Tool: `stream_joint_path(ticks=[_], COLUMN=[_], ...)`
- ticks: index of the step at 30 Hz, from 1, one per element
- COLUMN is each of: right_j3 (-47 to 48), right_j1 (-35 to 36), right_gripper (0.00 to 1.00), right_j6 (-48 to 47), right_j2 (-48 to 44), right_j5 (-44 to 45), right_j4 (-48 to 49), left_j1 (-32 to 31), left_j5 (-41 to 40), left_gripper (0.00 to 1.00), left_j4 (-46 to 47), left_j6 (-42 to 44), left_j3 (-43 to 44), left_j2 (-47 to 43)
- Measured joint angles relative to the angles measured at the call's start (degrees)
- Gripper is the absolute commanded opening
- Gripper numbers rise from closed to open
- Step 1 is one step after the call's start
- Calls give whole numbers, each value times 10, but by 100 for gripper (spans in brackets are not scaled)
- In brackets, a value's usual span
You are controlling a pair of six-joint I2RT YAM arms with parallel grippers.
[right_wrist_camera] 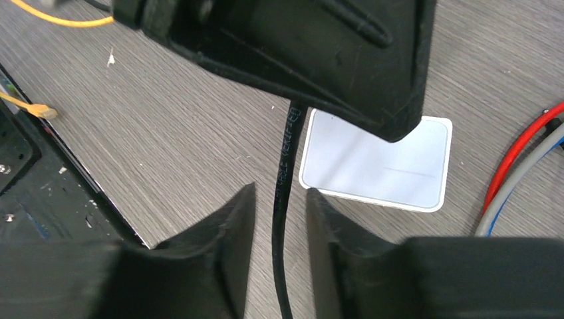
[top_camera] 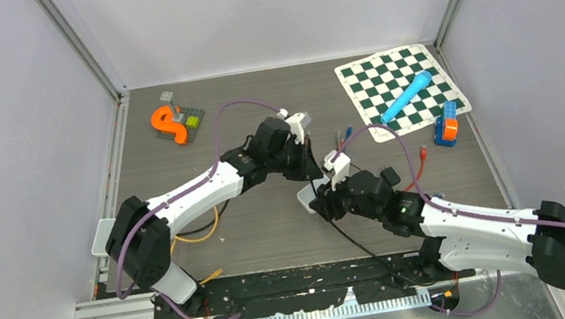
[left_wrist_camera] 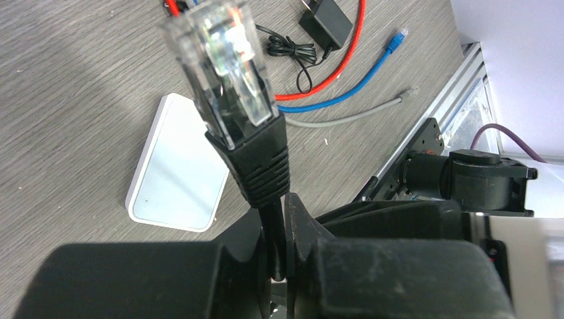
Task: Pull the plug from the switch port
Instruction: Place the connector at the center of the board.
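Note:
The plug [left_wrist_camera: 226,73], clear with a black ribbed boot, stands free in the air above the white switch [left_wrist_camera: 176,166], apart from it. My left gripper [left_wrist_camera: 282,226] is shut on the black cable just below the boot. From above, the left gripper [top_camera: 309,164] hangs over the switch [top_camera: 307,200]. The right gripper [right_wrist_camera: 281,191] is open, its fingers straddling the black cable [right_wrist_camera: 284,159] with a gap on each side, beside the switch [right_wrist_camera: 379,163]. The left gripper's dark body [right_wrist_camera: 299,53] fills the top of the right wrist view. The switch's ports are hidden.
Red [left_wrist_camera: 346,63], blue [left_wrist_camera: 359,83] and grey [left_wrist_camera: 346,118] cables and a black adapter [left_wrist_camera: 326,23] lie right of the switch. A yellow cable [top_camera: 198,238] lies front left. A chessboard mat [top_camera: 368,81] with a blue cylinder [top_camera: 405,96] sits back right, an orange hook [top_camera: 167,124] back left.

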Motion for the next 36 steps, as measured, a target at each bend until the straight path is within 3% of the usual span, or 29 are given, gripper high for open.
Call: stream_joint_path(ticks=[4,6,13,18,28,36], right_j3=[0,0,6,18,86,249], right_j1=[14,17,18,19,15,-98], right_gripper=[11,6,5,5,5,5], right_j6=[-10,-13,-19,-20,-46,-73], right_j2=[7,7,-12,-28,-24,41], right_j5=[24,33,31,24,7,-170], right_j4=[-1,-1,-13,-9,-23,-122], left_j1=[3,4,8,13,27,57], left_j5=[0,0,-9,-39,-195,-256], left_gripper=[0,2,71,97,100,100], left_j4=[0,-2,-9,-14,-13,-5], left_j6=[0,0,16,21,32,33], left_j3=[0,0,0,-14,-86,-98], left_j2=[0,0,-5,-43,-207,-238])
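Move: The black cable already runs between the right hand's half-open fingers, right at its hand point; seen from the left hand, which still grips it near the plug, that spot is about 5 cm back, 1 cm right and 4 cm lower. The black plug sticks out some 8 cm ahead, 1 cm left and 7 cm above the right hand. The white switch box lies about 8 cm ahead of the right hand, 1 cm left and 11 cm below. Right pinches the black cable; left lets go, withdrawing about 12 cm left and rising, while right lifts 13 cm. ##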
